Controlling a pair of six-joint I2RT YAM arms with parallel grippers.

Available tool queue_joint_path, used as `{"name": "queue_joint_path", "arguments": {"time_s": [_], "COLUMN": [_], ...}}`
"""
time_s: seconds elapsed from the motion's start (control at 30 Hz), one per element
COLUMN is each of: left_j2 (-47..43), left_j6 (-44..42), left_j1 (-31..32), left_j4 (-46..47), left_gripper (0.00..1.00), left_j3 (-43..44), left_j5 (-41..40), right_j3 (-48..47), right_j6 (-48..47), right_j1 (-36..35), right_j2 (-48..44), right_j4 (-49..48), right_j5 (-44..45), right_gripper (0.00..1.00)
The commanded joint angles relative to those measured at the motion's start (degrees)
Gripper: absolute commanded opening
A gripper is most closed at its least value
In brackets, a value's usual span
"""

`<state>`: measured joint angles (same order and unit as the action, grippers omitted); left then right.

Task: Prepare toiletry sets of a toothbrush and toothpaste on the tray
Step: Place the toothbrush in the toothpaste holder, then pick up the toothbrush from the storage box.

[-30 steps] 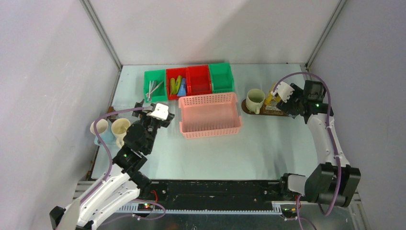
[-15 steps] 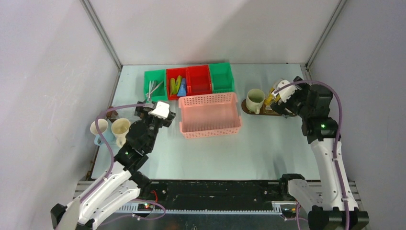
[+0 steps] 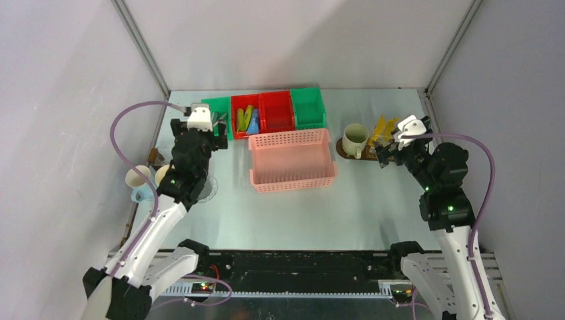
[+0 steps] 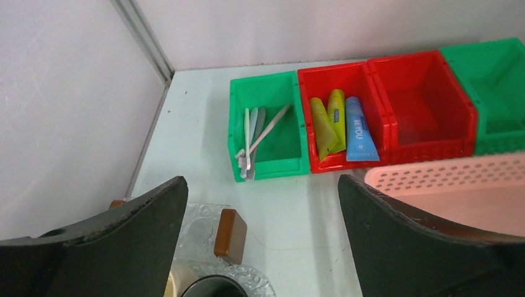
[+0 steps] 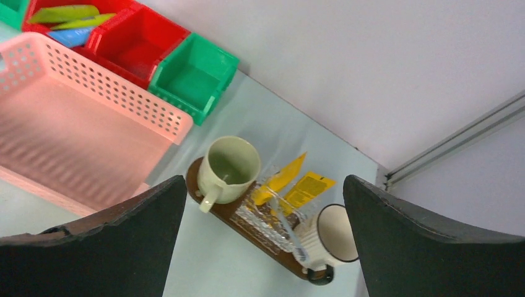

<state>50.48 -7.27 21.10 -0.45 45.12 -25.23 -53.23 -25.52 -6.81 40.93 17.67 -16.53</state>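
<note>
The dark brown tray [image 5: 213,207] [image 3: 344,154] lies at the right. On it stand a pale green mug [image 5: 232,164] [image 3: 355,138], a clear patterned glass piece [image 5: 263,216] and a white dark-rimmed mug [image 5: 331,238]. Two yellow tubes [image 5: 303,189] [image 3: 383,127] lean out of the glass piece, and a clear toothbrush [image 5: 291,232] lies across it. My right gripper [image 5: 263,182] [image 3: 388,152] hovers open above the tray, holding nothing. My left gripper [image 4: 263,182] [image 3: 214,127] is open and empty before the green bin of toothbrushes [image 4: 257,133]. The red bin next to it holds yellow-green and blue tubes [image 4: 340,127].
A pink basket [image 3: 292,160] sits mid-table, with an empty red bin [image 4: 427,111] and a green bin [image 4: 495,86] behind it. At the left stand a white mug [image 3: 138,177] and a cream mug [image 3: 163,175]. A clear disc [image 4: 192,229] carries a brown block [image 4: 230,232].
My right gripper opened wide and rose higher above the tray. My left arm swung from beside the left mugs up to the bins.
</note>
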Motion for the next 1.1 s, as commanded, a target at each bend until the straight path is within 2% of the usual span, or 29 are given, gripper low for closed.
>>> {"name": "queue_joint_path", "arguments": {"time_s": [0.0, 0.2, 0.37, 0.53, 0.7, 0.83, 1.07], "left_j2": [4.93, 17.65, 27.14, 36.56, 42.19, 45.25, 48.5], "left_j6": [10.31, 14.87, 18.81, 27.67, 34.98, 40.08, 44.82], "left_j1": [-4.87, -9.02, -12.16, -15.0, -17.46, -19.59, -24.17], "left_j4": [-2.47, -7.76, -11.92, -15.62, -15.07, -14.2, -11.95], "left_gripper": [0.98, 0.98, 0.96, 0.9, 0.79, 0.74, 0.64], "left_j3": [4.64, 13.92, 21.93, 27.31, 28.31, 28.15, 26.68], "left_j5": [2.34, -0.24, -0.03, 2.11, 4.82, 7.83, 13.78], "right_j3": [4.27, 10.78, 14.32, 16.92, 19.52, 21.77, 25.24], "right_j6": [8.54, 3.7, -0.68, -3.42, -5.7, -6.9, -7.71], "right_j1": [-1.54, -5.8, -8.5, -10.35, -12.57, -13.57, -14.16], "right_j2": [-3.83, -8.33, -12.84, -15.85, -17.7, -19.01, -20.39], "right_j4": [-7.49, -9.59, -9.97, -10.91, -12.6, -13.64, -16.45], "right_j5": [1.77, 10.67, 13.84, 15.05, 15.09, 15.88, 16.53], "right_gripper": [0.99, 0.99, 0.99, 0.99, 1.0, 1.0, 0.99]}}
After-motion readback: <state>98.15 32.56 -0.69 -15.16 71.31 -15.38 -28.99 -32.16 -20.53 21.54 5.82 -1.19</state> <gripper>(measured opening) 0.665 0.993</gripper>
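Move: From the left hand, the toothbrushes in the left green bin lie about 19 cm ahead, 6 cm to the left and 26 cm below. The red bin's toothpaste tubes are 20 cm ahead of this hand and 6 cm to its right; the small brown box is about level with it and 6 cm left, the dark mug 7 cm back and 7 cm left, both far below. From the right hand, those toothbrushes lie roughly 22 cm ahead and 51 cm left. Heading for the toothbrushes in the green bin, the left hand reaches forward first, then drops steeply: about 16 cm down, 13 cm forward and 7 cm left. Its fingers tip down and swing left, its left side rolls lower, and the wide-open jaws narrow by about a third, touching nothing. The right hand, empty and open, sinks about 6 cm and eases back. ##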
